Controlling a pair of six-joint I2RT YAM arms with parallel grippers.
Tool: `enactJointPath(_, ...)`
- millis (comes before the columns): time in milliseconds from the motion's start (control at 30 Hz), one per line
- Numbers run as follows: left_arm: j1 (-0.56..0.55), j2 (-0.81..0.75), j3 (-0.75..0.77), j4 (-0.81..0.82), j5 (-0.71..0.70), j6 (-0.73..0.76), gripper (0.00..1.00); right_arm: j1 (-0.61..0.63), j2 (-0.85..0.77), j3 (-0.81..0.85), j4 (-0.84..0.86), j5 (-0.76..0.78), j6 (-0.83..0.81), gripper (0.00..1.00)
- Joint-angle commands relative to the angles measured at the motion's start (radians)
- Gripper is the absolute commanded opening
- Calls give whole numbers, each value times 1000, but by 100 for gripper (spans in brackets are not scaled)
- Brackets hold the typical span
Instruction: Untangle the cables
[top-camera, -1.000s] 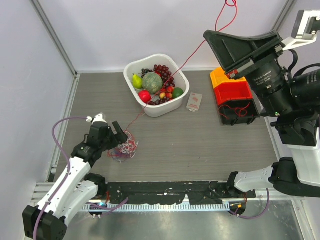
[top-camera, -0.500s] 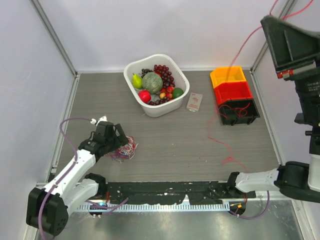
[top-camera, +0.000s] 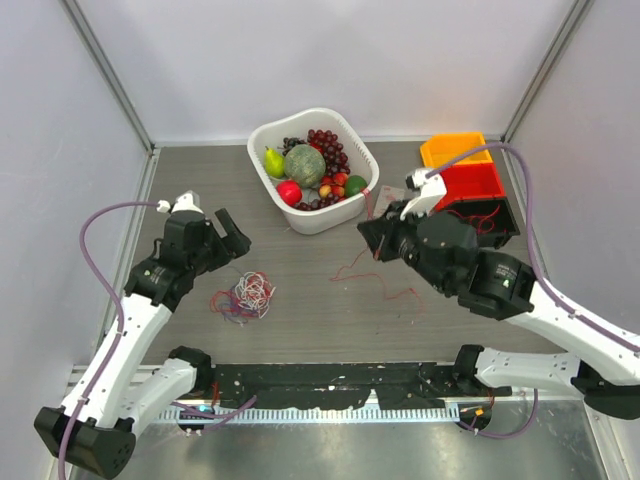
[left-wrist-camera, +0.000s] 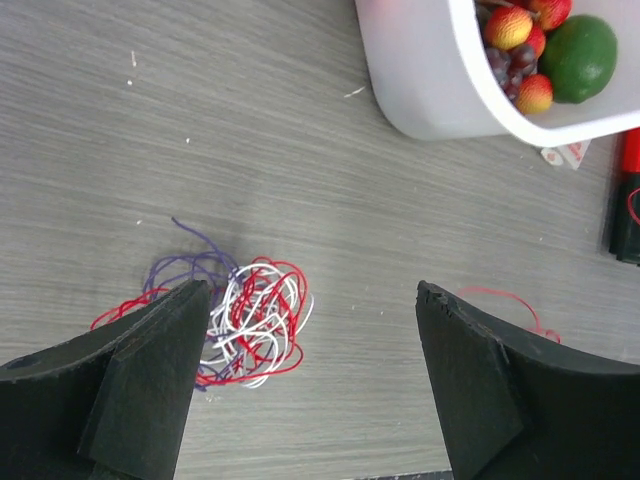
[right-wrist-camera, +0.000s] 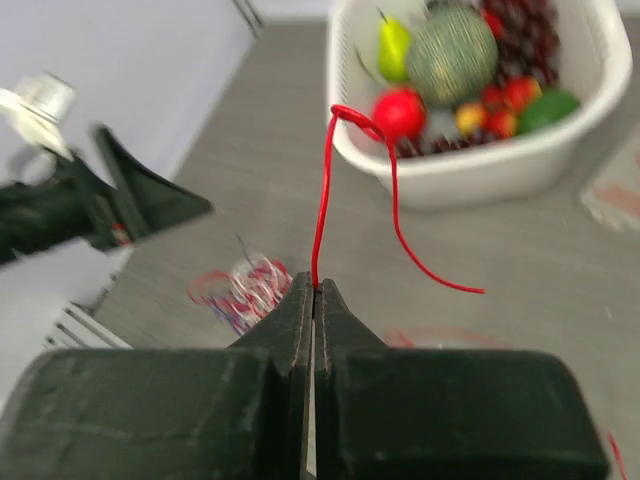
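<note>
The cables (top-camera: 245, 297) lie as a small red, white and purple bunch on the grey table, left of centre. My left gripper (top-camera: 232, 238) hovers open just behind the bunch and holds nothing. In the left wrist view the bunch (left-wrist-camera: 245, 325) sits by the left finger (left-wrist-camera: 150, 370), and the gripper (left-wrist-camera: 312, 292) spans bare table. My right gripper (top-camera: 368, 240) is over mid-table, shut on a single red cable (right-wrist-camera: 322, 200) that loops up from its tips (right-wrist-camera: 315, 284). The loose red cable (top-camera: 375, 275) trails on the table, apart from the bunch (right-wrist-camera: 245, 290).
A white fruit basket (top-camera: 330, 215) stands at the back centre, close behind the right gripper. Orange (top-camera: 455, 150), red (top-camera: 478, 185) and black stacked bins sit at the back right, with red wire in the black one. Walls close in the left, back and right.
The right arm has swung down from high on the right to mid-table, bringing the red cable free of the bunch. The left gripper has lifted back off the bunch.
</note>
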Motion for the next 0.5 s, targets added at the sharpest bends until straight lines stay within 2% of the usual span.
enactJointPath(0, 0, -19, 16, -56, 30, 13, 87, 5, -125, -142, -113, 66, 154, 1)
enactJointPath(167, -2, -26, 7, -43, 61, 16, 86, -3, -52, -314, -276, -88, 292, 1)
enactJointPath(300, 0, -27, 7, -36, 87, 21, 85, -47, 138, -282, -380, -95, 246, 1)
enactJointPath(367, -2, -29, 8, -33, 104, 19, 85, -127, 209, -297, -377, -185, 208, 1)
enactJointPath(467, 0, -36, 8, -35, 121, 19, 84, -167, 249, -333, -331, -278, 173, 1)
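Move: The bare patch of table where the held red cable is to go lies some 37 cm below the right gripper, about 3 cm back and 3 cm left. From that gripper, the remaining tangle is about 26 cm left and 3 cm back. The fruit basket stands roughly 21 cm ahead and 11 cm left, and the black bin 14 cm ahead and 23 cm right. For the idle left gripper, the patch is about 26 cm right, 9 cm back and 20 cm below. Bring the right gripper quickly down about 25 cm towards the open table between the tangle and the black bin. Keep the fingers shut on the red cable all the way, and tip them from nearly level to steeply downward, some 45 degrees, so that the hanging lengths are laid on the table under the hand. ##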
